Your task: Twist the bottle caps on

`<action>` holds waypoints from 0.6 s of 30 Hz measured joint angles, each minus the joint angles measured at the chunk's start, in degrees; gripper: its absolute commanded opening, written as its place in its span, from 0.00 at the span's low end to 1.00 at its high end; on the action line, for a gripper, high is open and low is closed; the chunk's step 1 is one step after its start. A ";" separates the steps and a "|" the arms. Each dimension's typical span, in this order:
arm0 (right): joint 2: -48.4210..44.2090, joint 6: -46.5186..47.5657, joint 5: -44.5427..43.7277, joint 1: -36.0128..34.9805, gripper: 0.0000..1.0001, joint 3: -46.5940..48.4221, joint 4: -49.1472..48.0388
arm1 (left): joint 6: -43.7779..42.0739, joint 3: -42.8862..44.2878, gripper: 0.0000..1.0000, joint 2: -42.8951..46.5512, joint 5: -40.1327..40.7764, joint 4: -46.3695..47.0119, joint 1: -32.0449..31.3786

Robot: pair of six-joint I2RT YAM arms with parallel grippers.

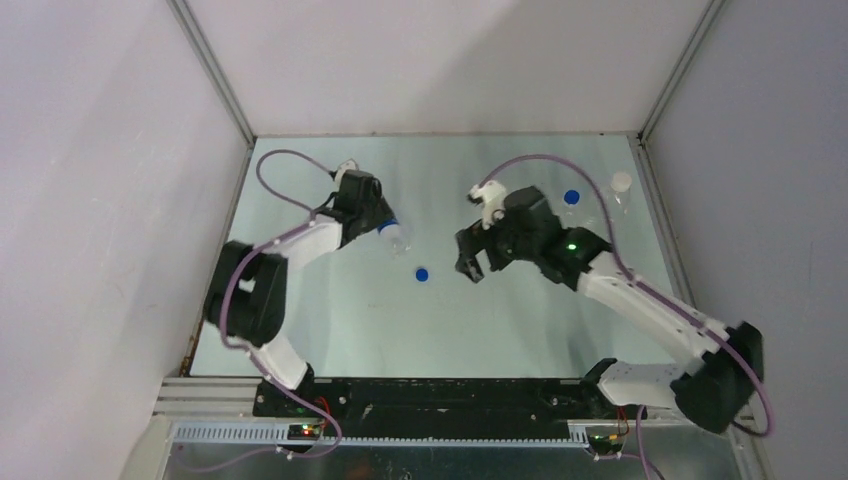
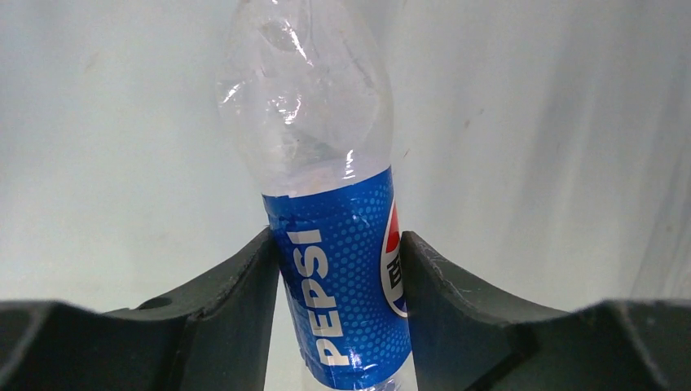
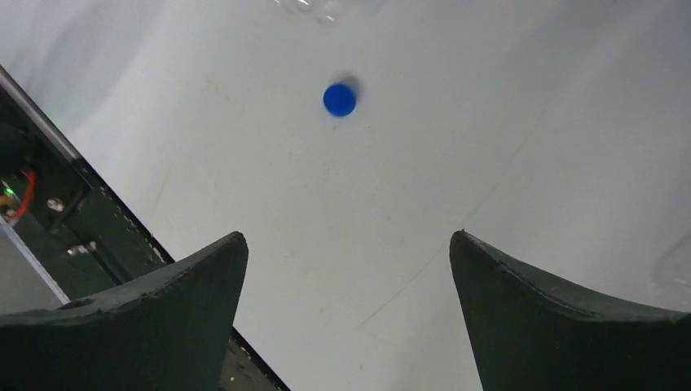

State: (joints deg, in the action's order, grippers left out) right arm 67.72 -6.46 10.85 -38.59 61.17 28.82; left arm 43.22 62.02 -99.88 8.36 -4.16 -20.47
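Note:
My left gripper (image 2: 338, 244) is shut on the Pepsi bottle (image 2: 338, 285), with both fingers pressed against the blue label. Its crumpled clear upper part (image 2: 305, 90) points away from the fingers. From above, the left gripper (image 1: 383, 222) holds the bottle (image 1: 399, 240) at the table's left middle. A loose blue cap (image 1: 422, 274) lies on the table between the arms. My right gripper (image 1: 478, 263) hangs open just to its right, with nothing between its fingers. In the right wrist view that gripper (image 3: 349, 240) stands open with the cap (image 3: 339, 99) ahead of it.
At the back right a second blue cap (image 1: 571, 197) and a white cap (image 1: 621, 181) show beside faint clear bottles; I cannot tell whether they sit on them. Enclosure walls ring the table. The black front rail (image 3: 49, 195) shows at the left of the right wrist view.

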 measured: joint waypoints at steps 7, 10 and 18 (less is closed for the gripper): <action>15.91 -2.45 -6.38 -7.10 0.85 3.85 0.68 | -3.78 -14.05 0.57 15.54 0.50 -6.40 0.00; 23.98 -3.65 -9.81 -8.76 0.82 7.30 1.11 | -3.80 -20.15 0.58 21.51 0.50 -10.32 0.00; 40.50 -5.57 -14.21 -12.22 0.72 15.58 1.60 | -4.28 -26.12 0.58 37.46 1.07 -16.65 0.00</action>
State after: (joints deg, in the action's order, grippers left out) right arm 108.22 -12.03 -3.36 -50.81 76.75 30.41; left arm 38.94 35.90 -62.41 9.43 -20.82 -20.47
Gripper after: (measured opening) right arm 0.757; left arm 0.582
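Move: The loose blue cap lies about 10 cm to the right hand's left, 5 cm ahead and 20 cm below. The Pepsi bottle in the left hand is some 10 cm farther out than the cap and 6 cm left of it; a standing blue-capped bottle is roughly 15 cm ahead of the right hand and 15 cm to its right. From the left hand the cap lies about 13 cm back, 7 cm right and 7 cm below. Right sinks about 16 cm and goes left towards the cap, fingers narrowing; left draws the gripped Pepsi bottle back. ##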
